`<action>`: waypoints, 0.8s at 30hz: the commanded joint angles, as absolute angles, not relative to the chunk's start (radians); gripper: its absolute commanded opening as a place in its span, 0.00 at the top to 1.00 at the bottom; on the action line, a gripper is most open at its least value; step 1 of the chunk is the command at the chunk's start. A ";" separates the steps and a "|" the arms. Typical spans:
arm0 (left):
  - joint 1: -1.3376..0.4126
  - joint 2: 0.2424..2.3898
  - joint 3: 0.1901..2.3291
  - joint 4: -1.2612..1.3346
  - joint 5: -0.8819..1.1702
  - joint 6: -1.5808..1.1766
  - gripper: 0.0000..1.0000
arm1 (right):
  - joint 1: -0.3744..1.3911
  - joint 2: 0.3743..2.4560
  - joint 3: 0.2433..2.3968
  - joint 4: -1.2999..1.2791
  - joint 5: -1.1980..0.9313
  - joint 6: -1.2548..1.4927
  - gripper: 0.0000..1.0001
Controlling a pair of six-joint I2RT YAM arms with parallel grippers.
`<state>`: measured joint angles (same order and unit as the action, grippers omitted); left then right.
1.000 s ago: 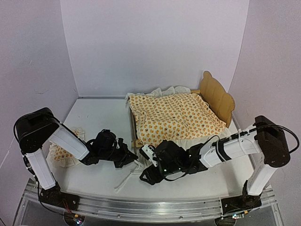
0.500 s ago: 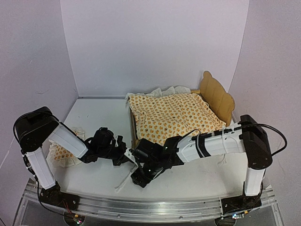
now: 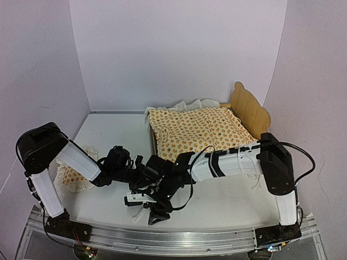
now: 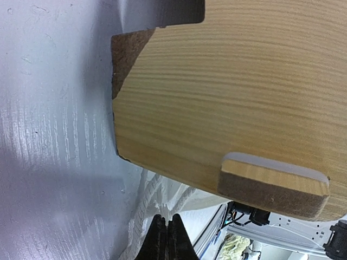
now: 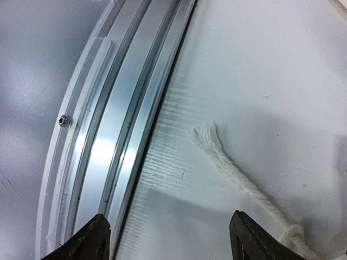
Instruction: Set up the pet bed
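The pet bed [image 3: 250, 110] stands at the back right, its wavy headboard up and an orange-dotted cover [image 3: 200, 134] lying on it. In the left wrist view its plywood footboard [image 4: 233, 92] fills the upper right. My left gripper [image 4: 167, 238] is shut just below that board, and white tie cords [image 4: 142, 203] meet its tips; whether one is pinched does not show. In the top view the left gripper [image 3: 142, 174] sits by the bed's near corner. My right gripper [image 3: 146, 208] is open over the table's near edge, its fingers [image 5: 255, 241] flanking a frayed tie end [image 5: 209, 135].
A small ruffled pillow [image 3: 70, 176] lies at the left, under the left arm. The aluminium rail [image 5: 124, 135] runs along the table's near edge beside the right gripper. The two arms cross closely in front of the bed.
The right arm has swung left along the near edge, to below the left gripper, and its jaws have widened. The left arm has hardly moved.
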<state>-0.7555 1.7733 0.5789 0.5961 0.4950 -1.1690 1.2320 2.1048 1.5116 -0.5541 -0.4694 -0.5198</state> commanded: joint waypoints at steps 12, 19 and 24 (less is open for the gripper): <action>-0.752 1.769 0.585 0.644 0.518 -1.137 1.00 | 1.194 2.350 1.861 -0.745 -0.588 -0.804 0.33; -0.750 1.780 0.575 0.643 0.517 -1.141 1.00 | 1.194 2.372 1.844 -0.752 -0.479 -0.880 0.41; -0.750 1.776 0.572 0.643 0.514 -1.132 1.00 | 1.201 2.395 1.846 -0.759 -0.396 -0.953 0.54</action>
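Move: The loose end of the white tie cord lies on the table about 2 cm ahead of the right hand, 2 cm to its left and 4 cm below. The table's metal edge runs some 3 cm back from this hand; the bed's near corner stands roughly 22 cm ahead and 5 cm to the right. From the left hand, shut at the cord's other part, that loose end is about 12 cm back and 5 cm left. The right hand sinks about 4 cm, easing forward and left, fingers half closing around the cord's loose end. ##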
